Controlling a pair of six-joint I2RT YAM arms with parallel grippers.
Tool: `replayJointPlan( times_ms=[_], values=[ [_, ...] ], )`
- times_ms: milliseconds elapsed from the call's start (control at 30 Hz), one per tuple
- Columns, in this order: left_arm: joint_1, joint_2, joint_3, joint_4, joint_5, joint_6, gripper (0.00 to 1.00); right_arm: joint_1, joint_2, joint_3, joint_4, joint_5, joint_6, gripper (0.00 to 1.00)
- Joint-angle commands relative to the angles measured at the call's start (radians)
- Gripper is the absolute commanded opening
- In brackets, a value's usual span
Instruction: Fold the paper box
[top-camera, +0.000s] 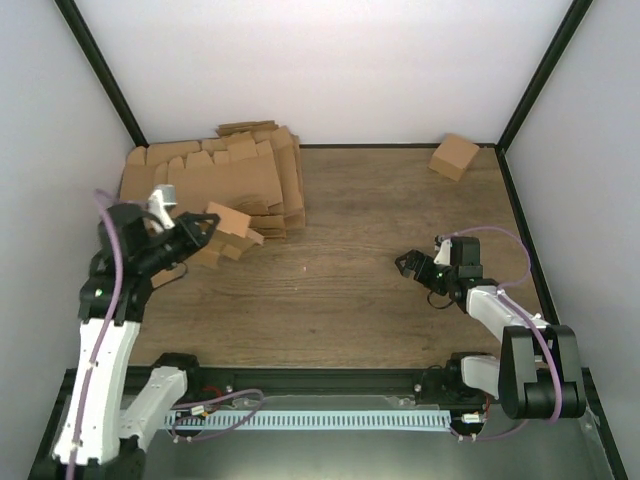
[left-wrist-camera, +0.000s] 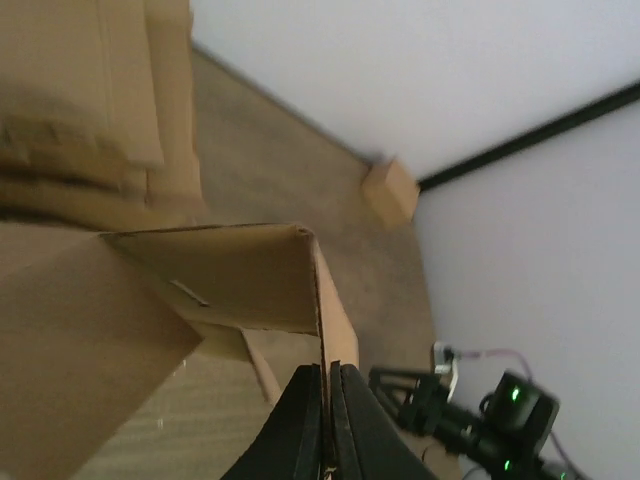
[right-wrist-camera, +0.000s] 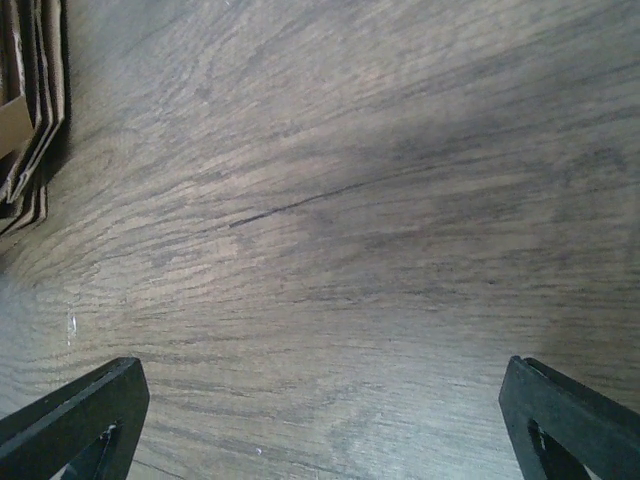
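The paper box (top-camera: 232, 224) is a brown cardboard blank, partly opened into a tube, held up in front of the pile at the left of the table. My left gripper (top-camera: 206, 233) is shut on its thin wall edge. In the left wrist view the two black fingers (left-wrist-camera: 300, 420) pinch that edge at the left gripper (left-wrist-camera: 327, 373), and the paper box (left-wrist-camera: 225, 275) spreads up and left from there. My right gripper (top-camera: 406, 266) hovers low over bare wood at the right, open and holding nothing. In the right wrist view the right gripper (right-wrist-camera: 322, 425) has wood grain between its wide-set fingertips.
A thick pile of brown cardboard blanks (top-camera: 215, 178) lies at the back left, its edge showing as the pile (right-wrist-camera: 25, 100) in the right wrist view. A small cube-like carton (top-camera: 454, 156) sits in the back right corner. White walls with black frame posts bound the table.
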Motion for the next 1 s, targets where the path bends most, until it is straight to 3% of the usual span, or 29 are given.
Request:
replayJointPlan(
  times_ms=[0, 133, 300, 500, 633, 967],
  values=[
    [-0.222, 0.099, -0.017, 0.042, -0.105, -0.054, 0.04, 0.006, -0.018, 0.045, -0.055, 0.01, -0.009, 1.0],
    [-0.523, 0.283, 0.071, 0.041, -0.225, -0.059, 0.04, 0.006, -0.05, 0.044, -0.075, 0.019, -0.008, 1.0],
    [-0.709, 0.442, 0.223, -0.026, -0.351, -0.04, 0.04, 0.006, -0.077, 0.044, -0.084, 0.004, -0.002, 1.0],
    [-0.73, 0.382, 0.259, -0.052, -0.357, -0.044, 0.06, 0.006, -0.071, 0.075, -0.086, -0.034, -0.009, 1.0],
    [-0.729, 0.334, 0.348, -0.183, -0.359, -0.04, 0.05, 0.007, -0.06, 0.102, -0.089, -0.056, -0.013, 1.0],
    [-0.729, 0.066, 0.343, -0.272, -0.351, -0.155, 0.06, 0.006, -0.037, 0.116, -0.095, -0.067, -0.013, 1.0]
  ],
)
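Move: The left hand already pinches the open paper box by a panel edge, high above the bench. The bare middle of the table, the side it swings towards, is some 18 cm to its right, 4 cm ahead and 35 cm below. The cardboard stack lies about 25 cm ahead, 5 cm left and 32 cm below; the right gripper is roughly 36 cm right, 4 cm ahead and 29 cm lower. From the right hand, that bare middle is about 18 cm left, level fore and aft, 6 cm below. Keeping its fingers shut on the panel edge, the left hand whips the paper box about 18 cm to the right, away from the cardboard stack, while sinking some 6 cm, turning around 25 degrees clockwise and dipping the fingertips; it then reverses, lifting about 12 cm while coming back left and drawing in towards its base, with the fingertips levelling again but most of the clockwise turn kept. The empty right hand, wide open, only rises about 3 cm over bare table. ##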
